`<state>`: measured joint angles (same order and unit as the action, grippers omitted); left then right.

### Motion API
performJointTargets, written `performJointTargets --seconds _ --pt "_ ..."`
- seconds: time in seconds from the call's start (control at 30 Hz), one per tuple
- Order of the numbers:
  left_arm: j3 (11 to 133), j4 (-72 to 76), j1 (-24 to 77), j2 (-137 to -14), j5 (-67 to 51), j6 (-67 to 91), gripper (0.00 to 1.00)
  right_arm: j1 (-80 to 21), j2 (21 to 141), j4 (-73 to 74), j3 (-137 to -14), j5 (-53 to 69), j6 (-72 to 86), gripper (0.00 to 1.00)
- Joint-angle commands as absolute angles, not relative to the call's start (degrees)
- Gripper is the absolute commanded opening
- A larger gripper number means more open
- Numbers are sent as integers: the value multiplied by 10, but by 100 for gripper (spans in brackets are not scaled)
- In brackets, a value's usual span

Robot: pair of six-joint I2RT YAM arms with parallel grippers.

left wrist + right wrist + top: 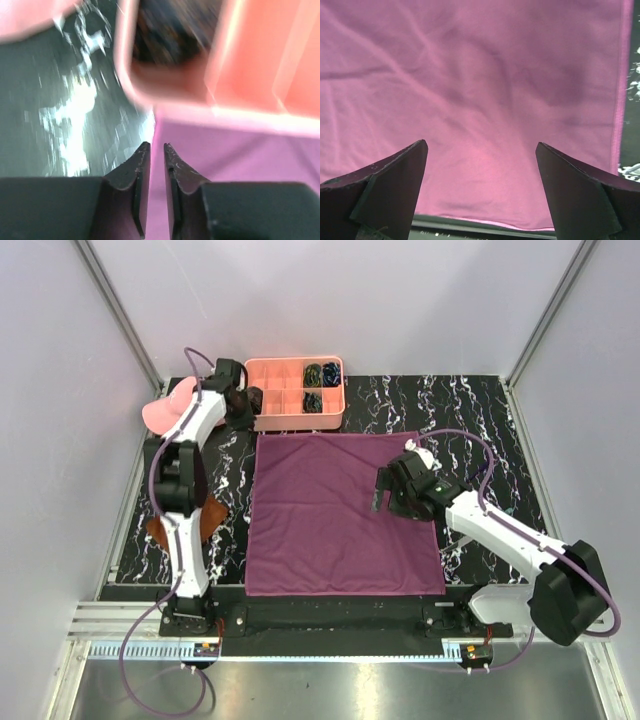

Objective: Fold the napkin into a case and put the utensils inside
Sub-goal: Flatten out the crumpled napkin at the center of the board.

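The magenta napkin (340,515) lies spread flat on the dark marbled table. My left gripper (156,146) hovers low at the napkin's far left corner (240,155), right beside the pink tray. Its jaws stand a narrow slit apart with nothing between them. My right gripper (381,490) hangs over the right part of the napkin (480,75), jaws wide apart and empty (481,144). The napkin's hemmed edge (619,100) shows in the right wrist view. A utensil is in view just right of the napkin.
A pink compartment tray (296,392) with dark coiled bundles (322,373) stands just beyond the napkin's far edge; its corner (165,75) fills the left wrist view. A pink cap (165,412) and a rust-brown cloth (205,520) lie at the left. Walls enclose the table.
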<state>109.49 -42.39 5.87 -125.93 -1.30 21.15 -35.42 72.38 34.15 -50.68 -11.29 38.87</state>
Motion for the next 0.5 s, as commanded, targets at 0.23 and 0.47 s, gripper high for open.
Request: performJointTargets --seconds 0.23,0.47 --pt "596 -285 190 -747 -81 286 31 -275 761 372 -523 -129 407 100" --pt "379 -216 273 -533 -85 421 45 -251 727 321 -453 -137 401 88"
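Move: The napkin's middle lies about 28 cm back, 24 cm right of and 7 cm below the left gripper, its near left corner some 48 cm straight back. The pink tray is 9 cm ahead and 14 cm right, the brown cloth 29 cm back and 13 cm left. From the right gripper the napkin's middle is level, 11 cm left and 9 cm down; its near right corner is 22 cm back and 14 cm right, the blue spoon 2 cm ahead and 15 cm right. Bring the left gripper up off the napkin's far left corner and swiftly back some 28 cm over its left side, drifting 9 cm right, opening the fingers to nearly half and turning the wrist clockwise. Meanwhile slide the wide-open right gripper about 6 cm right towards the napkin's right edge, sinking 3 cm and turning it clockwise. ##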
